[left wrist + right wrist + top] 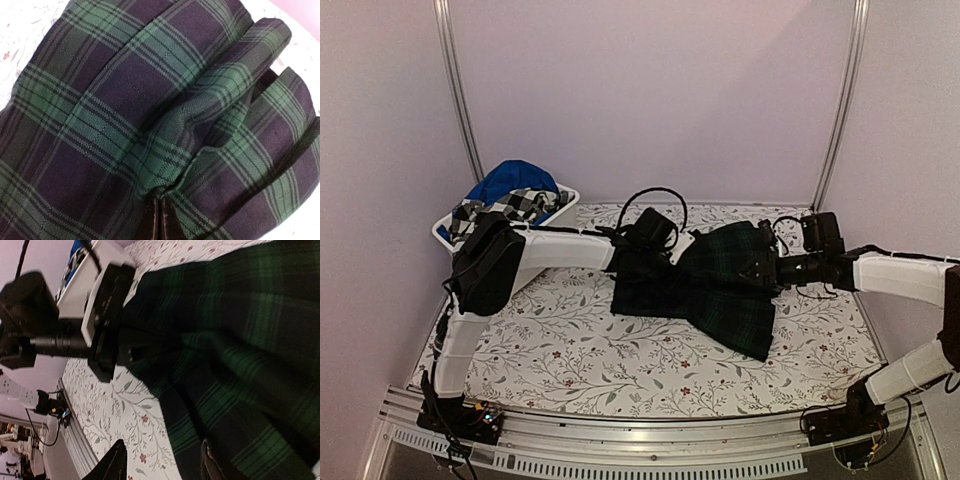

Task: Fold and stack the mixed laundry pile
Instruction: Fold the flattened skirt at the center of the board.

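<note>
A dark green-navy tartan garment (710,290) lies rumpled on the floral table, and it fills the left wrist view (125,100). My left gripper (638,252) is near its middle, its jaws pressed together (160,222) with a fold of tartan pinched between them. My right gripper (758,268) hovers over the garment's right part. Its jaws stand apart (162,466), one finger over the bare tablecloth and the other over the tartan (240,340), gripping nothing. A bright blue garment (510,180) and a black-and-white checked shirt (512,206) sit heaped in the tub.
The white plastic tub (443,233) stands at the back left corner, against the wall. The floral tablecloth (580,350) covers the table in front of the tartan. The left arm's wrist (107,315) shows in the right wrist view, close to the tub (75,290).
</note>
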Robot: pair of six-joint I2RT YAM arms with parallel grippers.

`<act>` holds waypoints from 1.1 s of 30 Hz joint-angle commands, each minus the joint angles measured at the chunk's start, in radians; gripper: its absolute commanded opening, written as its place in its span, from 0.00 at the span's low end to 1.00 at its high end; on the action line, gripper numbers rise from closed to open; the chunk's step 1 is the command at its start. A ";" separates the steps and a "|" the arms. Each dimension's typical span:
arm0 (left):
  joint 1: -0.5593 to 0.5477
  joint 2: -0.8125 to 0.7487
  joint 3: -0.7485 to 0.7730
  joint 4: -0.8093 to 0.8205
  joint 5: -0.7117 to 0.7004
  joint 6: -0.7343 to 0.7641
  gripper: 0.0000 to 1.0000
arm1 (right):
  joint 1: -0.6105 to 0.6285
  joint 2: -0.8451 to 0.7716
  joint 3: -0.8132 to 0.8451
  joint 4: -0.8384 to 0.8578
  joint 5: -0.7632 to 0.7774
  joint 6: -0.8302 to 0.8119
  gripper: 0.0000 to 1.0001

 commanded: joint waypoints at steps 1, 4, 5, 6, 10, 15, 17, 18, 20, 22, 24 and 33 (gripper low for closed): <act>0.018 -0.039 -0.015 -0.051 0.031 0.019 0.00 | 0.170 -0.012 -0.169 0.202 -0.015 0.174 0.49; 0.017 -0.038 -0.036 -0.049 0.039 0.025 0.00 | 0.224 0.059 -0.209 0.256 0.007 0.233 0.48; 0.017 -0.041 -0.046 -0.048 0.038 0.025 0.00 | 0.233 0.077 -0.215 0.269 0.010 0.235 0.48; 0.016 -0.046 -0.059 -0.046 0.039 0.025 0.00 | 0.235 0.105 -0.221 0.282 0.008 0.244 0.48; 0.015 -0.090 -0.149 -0.025 0.050 0.025 0.00 | 0.223 0.232 -0.223 0.286 0.051 0.235 0.48; 0.012 -0.148 -0.217 -0.005 0.062 0.024 0.00 | 0.147 0.330 -0.217 0.259 0.125 0.206 0.47; 0.012 -0.164 -0.199 -0.017 0.043 0.025 0.00 | 0.114 0.318 -0.225 0.238 0.158 0.195 0.47; 0.012 -0.173 -0.188 -0.018 0.039 0.025 0.00 | 0.095 0.300 -0.224 0.221 0.166 0.189 0.47; 0.011 -0.189 -0.160 -0.019 0.045 0.025 0.00 | 0.075 0.278 -0.212 0.185 0.186 0.168 0.47; 0.010 -0.198 -0.129 -0.024 0.054 0.025 0.00 | 0.069 0.267 -0.191 0.153 0.196 0.143 0.47; 0.006 -0.202 -0.107 -0.038 0.062 0.025 0.00 | 0.067 0.263 -0.179 0.146 0.176 0.128 0.47; -0.059 -0.267 -0.275 -0.020 0.114 0.109 0.00 | 0.069 0.009 -0.180 0.036 0.127 0.033 0.45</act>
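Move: The right hand, open, is over the skirt: the middle of the lower flap lies some 8 cm back, 6 cm left and 14 cm below. The flap's near right corner is about 17 cm back and 3 cm left; its near left corner is roughly 6 cm back and 34 cm left. From the left hand, still pinching the folded layer, the flap's middle lies some 13 cm back, 14 cm right and 5 cm below. Right hand sinks 13 cm back-left onto lower flap, sweeps forward-right; left keeps its pinch, drawing 5 cm back-up. ##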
